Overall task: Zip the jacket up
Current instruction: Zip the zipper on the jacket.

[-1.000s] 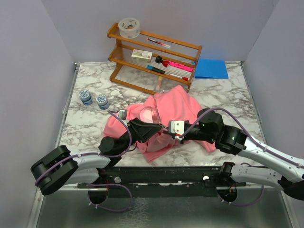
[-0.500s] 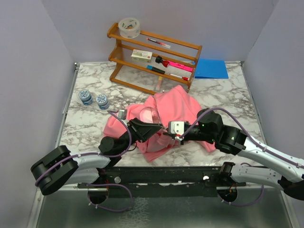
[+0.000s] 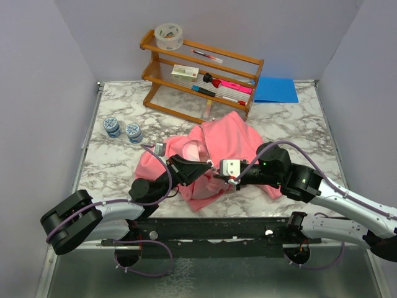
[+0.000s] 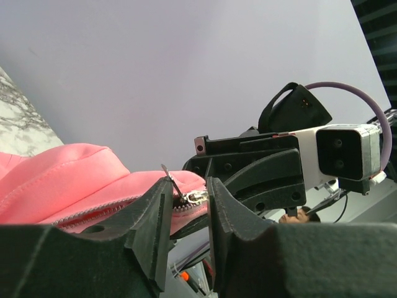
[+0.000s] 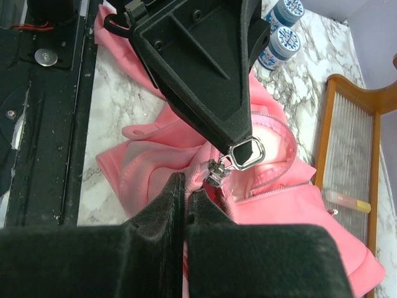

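The pink jacket [image 3: 231, 138] lies crumpled mid-table, front open, pale lining showing [image 5: 273, 146]. My right gripper [image 5: 185, 180] is shut on a fold of the jacket's edge just below the silver zipper slider [image 5: 217, 172], and it reaches in from the right [image 3: 217, 174]. My left gripper [image 4: 189, 186] comes from the left [image 3: 208, 166] and its jaws stand a little apart on either side of the slider [image 4: 197, 197]. The pull tab [image 5: 248, 152] leans against the left finger, and a gap remains on the other side.
A wooden rack [image 3: 201, 71] with pens and a tape roll [image 3: 169, 36] stands at the back. Two small blue-lidded tins [image 3: 122, 128] sit at the left and a blue folder [image 3: 275, 89] lies at the back right. The black base rail [image 3: 205, 230] runs along the near edge.
My left gripper's jaws have narrowed around the zipper slider. Both arms and the jacket have hardly moved.
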You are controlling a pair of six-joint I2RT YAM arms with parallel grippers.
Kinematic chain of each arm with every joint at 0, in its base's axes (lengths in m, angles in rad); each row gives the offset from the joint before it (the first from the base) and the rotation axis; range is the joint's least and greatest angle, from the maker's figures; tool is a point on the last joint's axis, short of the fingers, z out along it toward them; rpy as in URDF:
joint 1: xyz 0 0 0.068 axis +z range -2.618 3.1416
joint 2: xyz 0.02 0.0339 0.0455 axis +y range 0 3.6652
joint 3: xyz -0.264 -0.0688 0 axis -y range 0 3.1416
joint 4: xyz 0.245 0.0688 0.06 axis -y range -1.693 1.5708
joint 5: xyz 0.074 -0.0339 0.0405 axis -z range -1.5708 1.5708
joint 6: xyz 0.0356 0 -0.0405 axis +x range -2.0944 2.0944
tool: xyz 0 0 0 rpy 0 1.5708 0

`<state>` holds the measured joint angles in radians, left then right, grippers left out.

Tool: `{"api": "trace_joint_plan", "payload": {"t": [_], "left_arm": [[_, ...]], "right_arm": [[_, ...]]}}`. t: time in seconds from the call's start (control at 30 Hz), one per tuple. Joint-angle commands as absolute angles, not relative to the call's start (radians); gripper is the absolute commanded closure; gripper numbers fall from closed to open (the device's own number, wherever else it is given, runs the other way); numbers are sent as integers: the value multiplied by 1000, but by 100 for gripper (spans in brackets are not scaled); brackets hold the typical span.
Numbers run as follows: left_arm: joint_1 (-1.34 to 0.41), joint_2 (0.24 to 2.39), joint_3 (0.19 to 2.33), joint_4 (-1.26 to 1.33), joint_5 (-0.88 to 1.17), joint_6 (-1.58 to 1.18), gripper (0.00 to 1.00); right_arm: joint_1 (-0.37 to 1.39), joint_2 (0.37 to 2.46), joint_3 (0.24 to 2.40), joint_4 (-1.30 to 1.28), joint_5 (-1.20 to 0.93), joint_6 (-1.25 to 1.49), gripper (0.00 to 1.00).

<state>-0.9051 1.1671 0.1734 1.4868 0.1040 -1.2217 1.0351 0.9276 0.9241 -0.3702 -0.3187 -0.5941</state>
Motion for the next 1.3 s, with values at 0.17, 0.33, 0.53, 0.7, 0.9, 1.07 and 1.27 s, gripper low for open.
{"api": "trace_joint_plan", "payload": {"t": [0.17, 0.33, 0.53, 0.7, 0.9, 1.07, 1.27], "left_arm": [[-900, 1175, 182, 1721, 91, -1232, 78], [-900, 1172, 189, 1665, 82, -1230, 98], [-900, 1166, 197, 1585, 79, -1222, 100], [-900, 1140, 213, 1454, 65, -1204, 100], [-899, 1084, 225, 1269, 30, -1171, 100], [-899, 1064, 230, 1170, 14, -1160, 100], [-899, 1065, 256, 1039, -22, -1142, 100]], "right_arm": [[1043, 919, 921, -387, -339, -586, 100], [1043, 901, 903, -358, -327, -553, 100], [1044, 864, 858, -303, -317, -485, 100], [1043, 835, 821, -249, -301, -447, 100], [1043, 789, 774, -166, -248, -428, 100], [1043, 755, 735, -101, -212, -403, 100], [1043, 733, 715, -57, -207, -382, 100]]}}
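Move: The zipper's ring pull stands edge-on between my left fingertips, about 1 cm to the right of the left hand point and 1 cm below it. The slider is just beyond, roughly 2 cm right, 1 cm back and 2 cm down; the jacket edge in my right fingers lies some 4 cm right, 4 cm back and 2 cm down. From my right hand the pull is about 3 cm ahead, 3 cm left and 1 cm higher. I shut my left fingers on the ring pull, while my right hand keeps its pinch on the jacket edge below the slider. Both hands then ease to my right: the left about 2 cm forward, down and right, its tips dipping slightly; the right 1.5 cm rightward after dipping back and returning forward, its fingertips lifting some 10 degrees and swinging clockwise. ##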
